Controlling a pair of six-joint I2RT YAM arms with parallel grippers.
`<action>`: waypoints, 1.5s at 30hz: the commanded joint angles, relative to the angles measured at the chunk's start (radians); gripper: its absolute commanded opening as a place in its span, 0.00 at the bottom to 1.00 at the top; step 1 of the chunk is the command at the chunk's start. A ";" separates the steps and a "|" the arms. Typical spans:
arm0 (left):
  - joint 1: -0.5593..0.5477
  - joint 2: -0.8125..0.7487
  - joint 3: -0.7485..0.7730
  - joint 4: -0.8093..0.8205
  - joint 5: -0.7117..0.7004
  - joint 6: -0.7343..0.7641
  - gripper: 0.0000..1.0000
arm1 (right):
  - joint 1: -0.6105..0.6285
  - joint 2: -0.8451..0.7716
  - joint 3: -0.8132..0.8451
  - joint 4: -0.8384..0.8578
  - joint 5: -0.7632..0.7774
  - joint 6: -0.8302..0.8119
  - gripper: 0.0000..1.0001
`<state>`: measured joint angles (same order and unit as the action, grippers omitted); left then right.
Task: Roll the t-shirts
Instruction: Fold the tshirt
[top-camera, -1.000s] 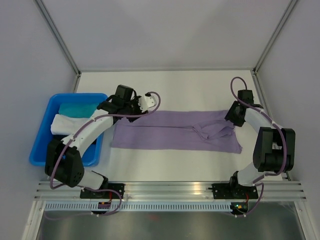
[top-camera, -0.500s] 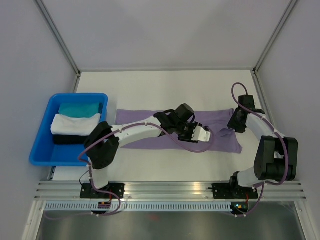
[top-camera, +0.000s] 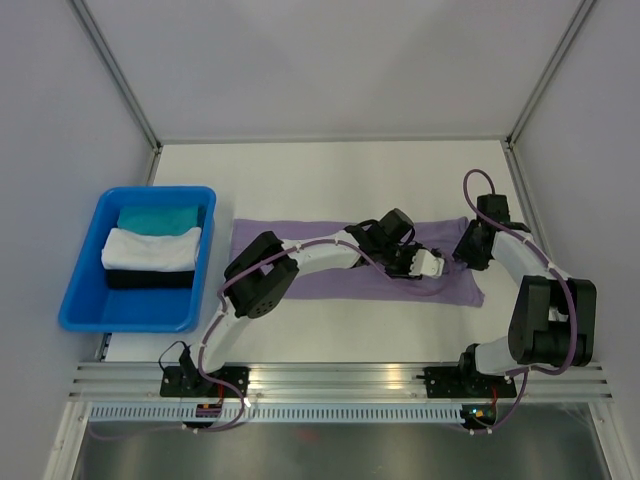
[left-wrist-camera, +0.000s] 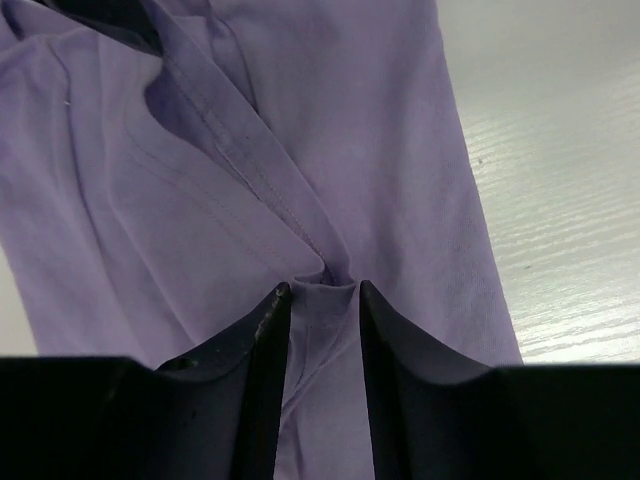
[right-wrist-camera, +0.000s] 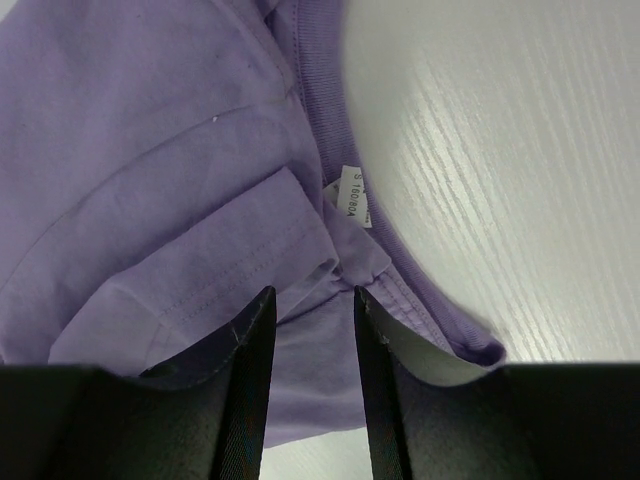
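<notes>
The lavender t-shirt (top-camera: 330, 285) lies on the white table as a long strip folded lengthwise, running left to right. My left arm stretches across it, and my left gripper (top-camera: 432, 262) is at its right end. In the left wrist view my left gripper (left-wrist-camera: 320, 290) has its jaws drawn close with a puckered fold of the shirt (left-wrist-camera: 350, 150) bunched between them. My right gripper (top-camera: 466, 250) is at the shirt's far right corner. In the right wrist view my right gripper (right-wrist-camera: 312, 295) is part open over gathered fabric (right-wrist-camera: 150, 150) by the collar, near a white size tag (right-wrist-camera: 352, 195).
A blue bin (top-camera: 75, 290) stands at the left, holding folded white (top-camera: 150, 247), teal (top-camera: 155, 217) and dark cloth. Grey walls close in the table at the back and sides. A metal rail runs along the near edge.
My left arm has swung from beside the bin across the shirt to its right end. My right gripper has shifted slightly, staying at the right corner.
</notes>
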<state>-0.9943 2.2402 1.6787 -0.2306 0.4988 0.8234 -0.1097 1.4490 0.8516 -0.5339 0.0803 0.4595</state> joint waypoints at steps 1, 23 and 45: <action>-0.001 0.016 0.030 0.023 0.026 -0.032 0.40 | -0.005 -0.035 0.000 -0.001 0.071 -0.004 0.43; -0.009 -0.034 0.024 -0.013 -0.009 -0.141 0.02 | -0.011 0.050 -0.029 0.192 0.104 0.070 0.35; 0.008 -0.198 -0.106 -0.107 0.020 -0.099 0.02 | -0.001 -0.099 -0.075 0.054 0.125 0.039 0.00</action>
<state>-0.9943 2.1044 1.6028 -0.2958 0.4751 0.6975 -0.1146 1.3746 0.7952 -0.4450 0.1890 0.5152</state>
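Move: The folded-over sleeve lies right between my open left fingers, only about 1 cm below them; the shirt's near edge is some 6 cm straight back, its far edge roughly 13 cm straight ahead. For my right hand, the sleeve's other end lies about 2 cm ahead, 2 cm to the right and 1 cm down, with the white size tag about 4 cm ahead and 2 cm to the right. I dip my left hand about 1.5 cm onto the sleeve, shut its fingers on the cloth, hold there, then lift roughly 4.5 cm, easing left and slightly back. My right hand reaches about 2.5 cm forward and 2 cm right, sinking, pinches the sleeve's end beside the tag, then draws back and rises a little. ##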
